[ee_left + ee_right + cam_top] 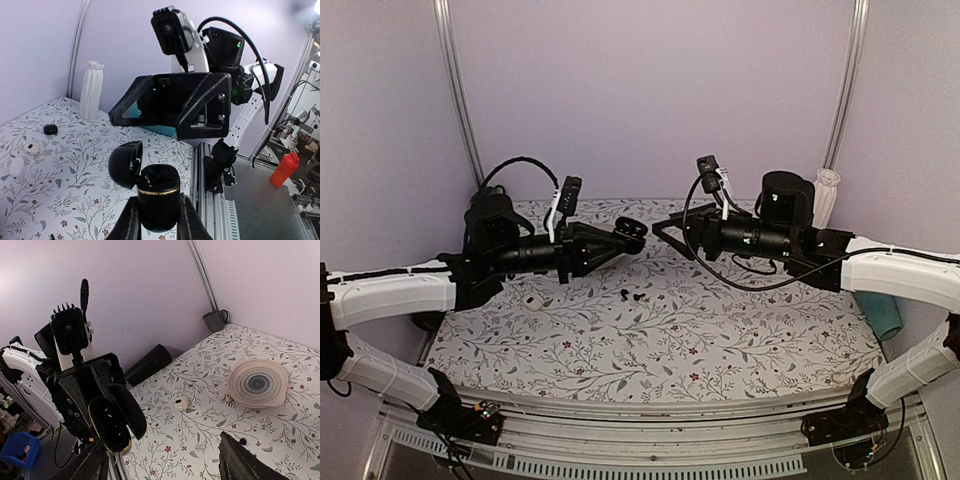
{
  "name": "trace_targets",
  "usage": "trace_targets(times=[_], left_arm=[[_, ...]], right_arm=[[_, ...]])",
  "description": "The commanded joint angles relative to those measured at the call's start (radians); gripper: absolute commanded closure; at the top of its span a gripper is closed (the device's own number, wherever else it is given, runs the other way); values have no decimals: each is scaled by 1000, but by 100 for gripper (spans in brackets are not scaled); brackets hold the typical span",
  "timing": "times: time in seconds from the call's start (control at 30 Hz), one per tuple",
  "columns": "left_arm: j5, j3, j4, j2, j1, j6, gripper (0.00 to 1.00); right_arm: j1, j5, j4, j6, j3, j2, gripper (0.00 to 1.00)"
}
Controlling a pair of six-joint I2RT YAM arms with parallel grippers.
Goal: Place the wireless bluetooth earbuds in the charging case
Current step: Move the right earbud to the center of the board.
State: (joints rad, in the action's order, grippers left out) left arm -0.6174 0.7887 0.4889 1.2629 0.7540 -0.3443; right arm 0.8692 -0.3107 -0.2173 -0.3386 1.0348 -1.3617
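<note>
My left gripper (159, 216) is shut on the black charging case (159, 197) and holds it upright above the table. Its hinged lid (125, 163) hangs open to the left, and the wells show dark. In the top view the charging case (631, 233) hangs at mid-table height, facing my right gripper (662, 228), which is open and holds nothing, a short gap away. Two tiny black earbuds (625, 294) (639, 297) lie side by side on the floral tablecloth below the grippers. The right wrist view shows the open case (107, 422) and one earbud (242, 441) beside the right finger.
A white ribbed vase (91, 89) stands at the back right. A small black lump (50, 129) and white oval cases (32, 148) lie on the cloth. A round ribbed plate (257, 382), a dark mug (215, 320) and a black cylinder (148, 364) sit on the left side.
</note>
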Motion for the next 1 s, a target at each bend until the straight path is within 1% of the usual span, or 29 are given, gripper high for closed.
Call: trace_targets(times=[0.0,0.07,0.17,0.27,0.33,0.43,0.5,0.7,0.83,0.97], left_arm=[[76,-45,44,-42,-32,-11,100],[123,-75,53,-65,-41,-18,100],[181,-110,55,-106,-61,-33,100],[226,-151,59,-157,-85,-45,100],[258,-176,56,-192,-97,-51,100],[287,-209,50,-248,-114,-59,100],[294,-222,41,-270,-121,-63,100],[296,-246,17,-317,-130,-65,100],[295,-253,11,-334,-134,-66,100],[288,-252,13,-339,-136,-71,100]], right_arm=[[-10,50,8,-58,-1,11,24],[-30,47,18,-87,-4,-9,22],[-58,14,64,-158,21,-75,22],[-59,52,129,-173,60,-145,24],[-58,93,195,-184,102,-207,28],[-59,141,282,-193,163,-316,38],[-57,156,344,-198,236,-401,43],[-12,171,497,-198,421,-623,50],[7,159,503,-239,458,-709,50],[10,138,485,-290,457,-748,51]])
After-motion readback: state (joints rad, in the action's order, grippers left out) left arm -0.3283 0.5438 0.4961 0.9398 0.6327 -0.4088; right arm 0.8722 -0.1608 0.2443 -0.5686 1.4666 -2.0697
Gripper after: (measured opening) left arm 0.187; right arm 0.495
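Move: The right earbud lies on the table about 14 cm ahead of the open, empty right hand, some 5 cm to its left and roughly 32 cm below. The other earbud is about 3 cm farther left and 1 cm farther out than that one. The charging case in the left fingers stands about 5 cm left of the right hand and 2 cm back, level with it. From the left hand the right earbud is about 16 cm ahead, 2 cm right and 31 cm below. Still gripping the open charging case, the left hand carries it about 10 cm left, clear of the right hand, turning counter-clockwise. The right hand dives some 25 cm down towards the right earbud, going forward and a little left, then easing slightly back; its wrist tips the fingers steeply down and they close partway, touching nothing yet. ##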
